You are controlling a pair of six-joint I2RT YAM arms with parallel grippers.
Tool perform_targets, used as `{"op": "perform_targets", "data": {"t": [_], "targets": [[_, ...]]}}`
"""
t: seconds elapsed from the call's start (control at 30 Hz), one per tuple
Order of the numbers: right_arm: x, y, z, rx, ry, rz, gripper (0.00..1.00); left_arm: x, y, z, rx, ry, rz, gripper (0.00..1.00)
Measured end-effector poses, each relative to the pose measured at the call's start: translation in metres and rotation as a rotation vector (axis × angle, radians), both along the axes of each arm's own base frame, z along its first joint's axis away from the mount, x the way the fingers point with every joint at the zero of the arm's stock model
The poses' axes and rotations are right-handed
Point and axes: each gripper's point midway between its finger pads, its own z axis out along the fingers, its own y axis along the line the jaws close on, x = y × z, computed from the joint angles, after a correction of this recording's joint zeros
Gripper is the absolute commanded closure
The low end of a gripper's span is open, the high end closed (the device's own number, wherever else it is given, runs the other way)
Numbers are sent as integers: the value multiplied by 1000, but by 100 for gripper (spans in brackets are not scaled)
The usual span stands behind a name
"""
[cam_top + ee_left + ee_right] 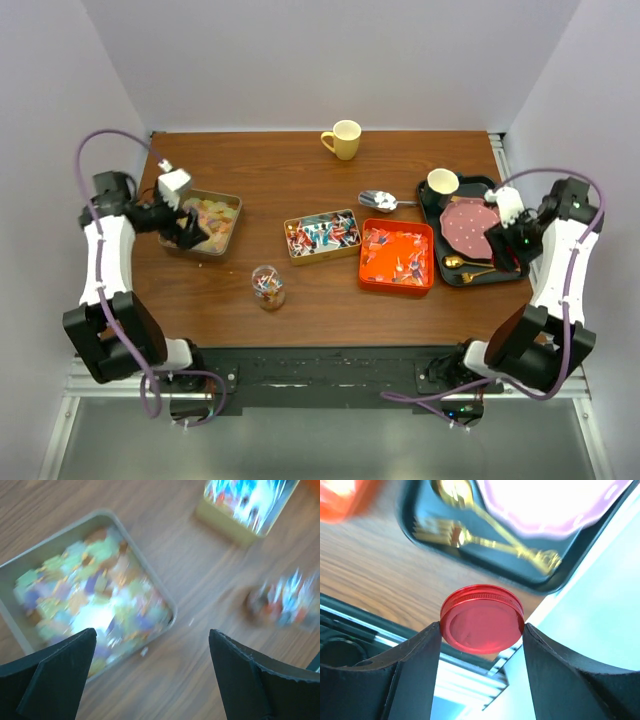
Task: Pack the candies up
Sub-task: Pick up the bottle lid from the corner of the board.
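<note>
Pastel candies [212, 215] fill a grey tin [50, 541] at the table's left. My left gripper [190, 232] hangs over the tin's near corner, open and empty [152, 635]. Red-blue-white wrapped candies [322, 235] lie in a yellow tin [240, 510] mid-table. More candies [397, 256] lie in an orange tray beside it. A small glass jar [268, 287] holding a few candies stands in front, and it is blurred in the left wrist view [285, 602]. My right gripper [481, 627] is shut on a round red lid [481, 620], held above the table's right side.
A black tray [432, 210] at the right carries a pink plate [468, 225], a dark green cup [442, 181] and gold cutlery [465, 265]. A silver scoop [378, 200] lies left of the tray. A yellow mug [343, 139] stands at the back.
</note>
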Motion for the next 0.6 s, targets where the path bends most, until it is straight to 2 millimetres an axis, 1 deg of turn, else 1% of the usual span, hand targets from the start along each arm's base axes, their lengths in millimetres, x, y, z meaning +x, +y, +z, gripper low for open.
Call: {"op": "perform_targets", "data": {"t": [0.03, 0.1, 0.13, 0.2, 0.27, 0.3, 0.33, 0.4, 0.43, 0.47, 0.5, 0.6], "targets": [[5, 6, 12, 10, -24, 18, 52, -9, 12, -5, 48, -19, -44, 0], [16, 25, 29, 24, -56, 66, 52, -29, 23, -16, 113, -22, -132, 0], [20, 35, 38, 32, -68, 84, 52, -38, 24, -23, 136, -26, -182, 0], [29, 65, 48, 47, -77, 169, 52, -58, 17, -40, 169, -35, -289, 0], [36, 90, 60, 65, -81, 221, 52, -84, 0, -60, 176, -42, -400, 0], [40, 100, 65, 71, -84, 240, 52, -95, -8, -68, 172, -43, -445, 0], [46, 110, 71, 79, -86, 258, 52, -109, -21, -76, 158, -48, -507, 0], [65, 128, 86, 95, -109, 275, 52, -134, -48, -86, 98, -58, -607, 0], [72, 134, 90, 99, -118, 280, 52, -141, -58, -89, 68, -58, -636, 0], [80, 141, 95, 103, -125, 285, 52, -144, -65, -92, 44, -61, -649, 0], [88, 146, 98, 106, -133, 286, 52, -143, -70, -92, 26, -71, -650, 0], [100, 166, 103, 101, -139, 318, 52, -130, -81, -89, -8, -122, -634, 0]]}}
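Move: The right hand already holds the red lid, with the bottle it belongs to roughly 50 cm to its left and 4 cm back. The pink plate is about 15 cm straight ahead of it, and the orange box 20 cm left and 6 cm ahead, both some 14 cm below. From the open left hand the bottle lies about 15 cm right, 12 cm back and 11 cm lower; the gummy tray is 8 cm ahead, 1 cm left, and the lollipop tin 26 cm right, 3 cm ahead. Still pinching the red lid edge-on, the right hand sweeps it left about 17 cm, also going forward and up, towards the bottle, turning slightly counter-clockwise. The left hand, fingers wide open, draws back some 13 cm and sinks while swinging first briefly left, then right, and turns about 35 degrees clockwise until its fingers face the bottle, not yet touching it. ##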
